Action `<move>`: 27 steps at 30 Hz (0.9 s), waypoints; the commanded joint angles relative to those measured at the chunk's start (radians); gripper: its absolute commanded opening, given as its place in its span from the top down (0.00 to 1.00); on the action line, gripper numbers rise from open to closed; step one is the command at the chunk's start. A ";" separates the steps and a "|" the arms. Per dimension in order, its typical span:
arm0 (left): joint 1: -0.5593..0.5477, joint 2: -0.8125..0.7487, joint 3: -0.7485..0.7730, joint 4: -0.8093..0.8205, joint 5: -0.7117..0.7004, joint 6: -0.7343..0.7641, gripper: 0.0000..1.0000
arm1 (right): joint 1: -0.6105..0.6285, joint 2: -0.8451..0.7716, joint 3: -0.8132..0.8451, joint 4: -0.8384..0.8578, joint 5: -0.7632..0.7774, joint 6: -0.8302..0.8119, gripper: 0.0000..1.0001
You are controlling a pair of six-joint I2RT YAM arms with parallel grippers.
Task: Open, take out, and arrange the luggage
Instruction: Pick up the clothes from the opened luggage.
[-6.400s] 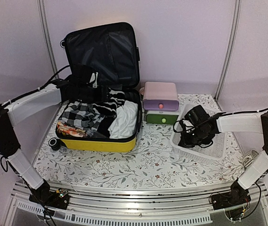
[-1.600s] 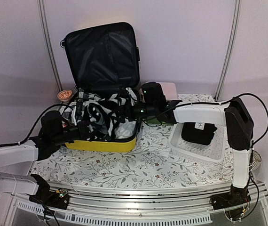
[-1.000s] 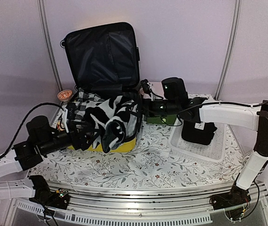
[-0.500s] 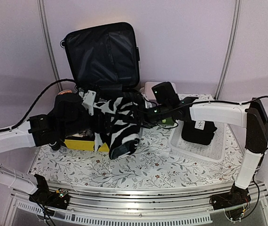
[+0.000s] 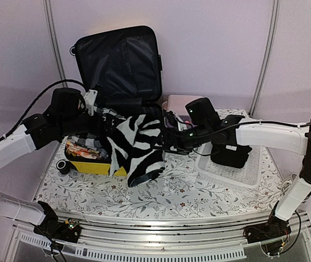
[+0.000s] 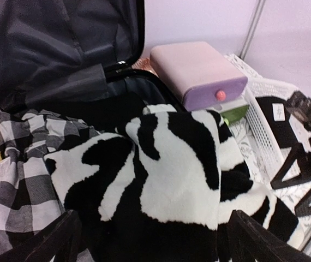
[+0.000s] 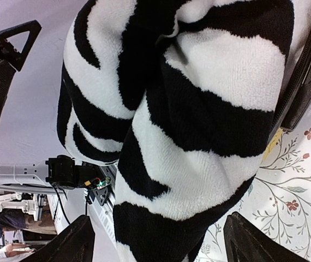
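Note:
The yellow luggage (image 5: 97, 167) lies open at the table's back left, its black-lined lid (image 5: 117, 63) upright. A black-and-white zebra fleece (image 5: 139, 147) spills out of it and hangs over the front right rim down to the tablecloth. My left gripper (image 5: 102, 126) hovers over the suitcase's left half; in the left wrist view its jaws (image 6: 153, 229) stand wide, with the fleece (image 6: 166, 169) lying between them. My right gripper (image 5: 169, 143) reaches in from the right, open as well (image 7: 158, 229), the fleece (image 7: 183, 125) hanging between its spread fingers with gaps on both sides.
Black-and-white checked clothes (image 6: 19, 164) fill the luggage's left side. A pink-and-green drawer box (image 5: 184, 103) stands right of the suitcase. A white mesh basket (image 5: 243, 170) at the right holds a folded black item (image 5: 231, 153). A floral tablecloth (image 5: 188, 191) covers the table.
The fleece was pulled out of the luggage and has unrolled over its front rim. My left arm rose and drew back left; the right arm rose and shifted left.

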 commanded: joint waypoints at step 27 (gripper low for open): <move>0.322 0.224 0.082 -0.127 0.656 0.251 0.12 | 0.096 0.039 -0.019 -0.031 -0.039 -0.020 0.88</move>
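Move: About 8 cm to the right hand's left, 2 cm nearer the base and 3 cm lower, lies the middle of the black-and-white clothes, draped over the luggage's rim. The drawer box stands some 18 cm ahead and 11 cm right of that hand; the white basket is about 25 cm to its right, level with it. From the left hand the same clothes lie some 7 cm right and 9 cm below; the plaid clothes are 9 cm left, 3 cm ahead, 12 cm down. Drawing back about 5 cm and sinking 3 cm with a little leftward drift, the right hand travels along the clothes' right side, then stops and closes nearly shut, pinching the fabric there. The left hand, fingers staying wide, sways left and partly back while it sinks about 6 cm towards the clothes, edges forward, tips down and turns clockwise nearly 20 degrees. ##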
